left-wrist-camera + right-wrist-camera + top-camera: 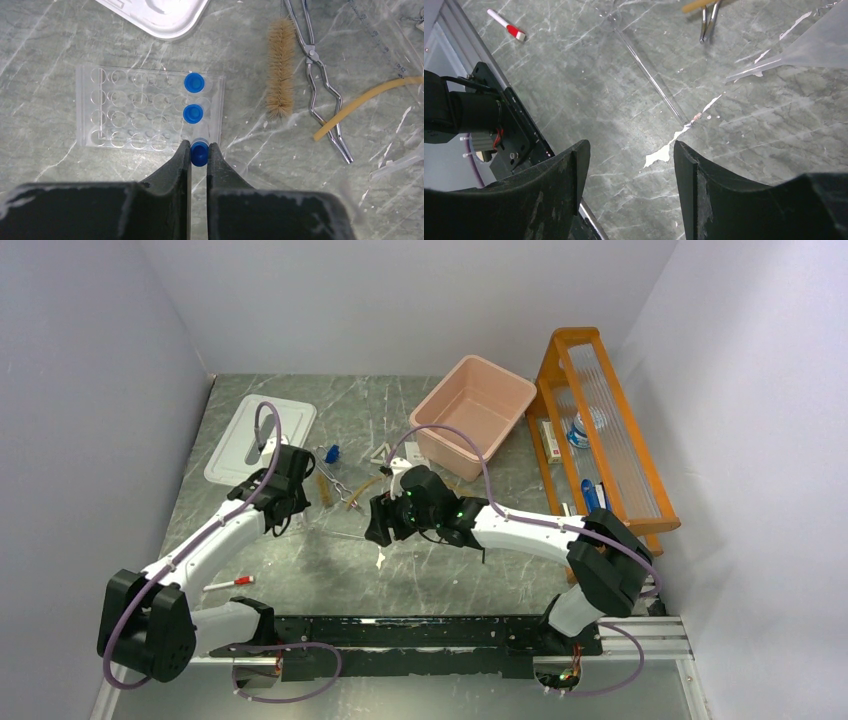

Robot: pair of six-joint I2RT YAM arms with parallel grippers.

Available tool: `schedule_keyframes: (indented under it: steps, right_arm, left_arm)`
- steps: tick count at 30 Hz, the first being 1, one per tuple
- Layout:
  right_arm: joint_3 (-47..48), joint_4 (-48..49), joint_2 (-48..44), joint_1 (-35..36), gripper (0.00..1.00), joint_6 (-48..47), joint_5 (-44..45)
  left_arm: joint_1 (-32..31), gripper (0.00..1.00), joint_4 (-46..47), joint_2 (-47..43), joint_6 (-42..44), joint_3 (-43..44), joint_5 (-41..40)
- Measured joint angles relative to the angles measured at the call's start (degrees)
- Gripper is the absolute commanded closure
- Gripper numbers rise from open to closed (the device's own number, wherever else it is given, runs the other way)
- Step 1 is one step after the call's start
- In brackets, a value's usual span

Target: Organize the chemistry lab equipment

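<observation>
My left gripper (199,149) is shut on a blue-capped clear tube (199,154) at the near right corner of a clear plastic rack (125,115). Two more blue-capped tubes (194,82) (193,113) stand in the rack's right column. Right of the rack lie a brown brush (280,75), metal tongs (320,95) and amber tubing (365,102). My right gripper (631,155) hangs open over bare table with nothing between its fingers. A glass rod (649,75) lies ahead of it. In the top view the left gripper (283,502) is at mid left, the right gripper (385,525) at centre.
A pink basin (472,415) stands at the back, an orange wooden shelf (600,430) along the right wall. A white lid (258,435) lies at the back left. A red-capped white marker (228,583) lies near the left arm. A white triangle (383,453) sits beside the basin.
</observation>
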Motion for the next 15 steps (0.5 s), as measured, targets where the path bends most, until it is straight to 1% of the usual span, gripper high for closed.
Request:
schedule_keyframes:
  steps: [3,10,15]
  right_arm:
    - [0.0,0.0,0.0,0.0,0.35,-0.07,-0.11]
    - [0.35,-0.37,0.94,0.0,0.35,-0.98,-1.49]
    - [0.35,-0.37,1.05,0.02,0.35,-1.01,-1.99]
  left_arm:
    - [0.44,0.8,0.15,0.33,-0.02,-0.02,0.17]
    - [1.25,0.72,0.59,2.05,-0.42,-0.02,1.18]
    - [1.77,0.64,0.66,2.49,-0.7,-0.02,1.88]
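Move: The blue-capped tube stands in the clear rack's near right corner, its cap between the left fingers and its middle some 4 cm below the hand point. Two more capped tubes stand about 2 and 4 cm ahead of it, up to 1 cm left. The rack's middle is roughly 2 cm ahead, 5 cm left; the brush lies 9 cm ahead, 6 cm right. From the right hand, the held tube is about 7 cm ahead, 15 cm left. The blue cap is let go in the rack: the left fingers, closed on it at first, spread from nearly shut to about a third open, leaving a gap on either side. As they part, the left hand sinks about 1 cm straight down around the cap, with hardly any tilt. ##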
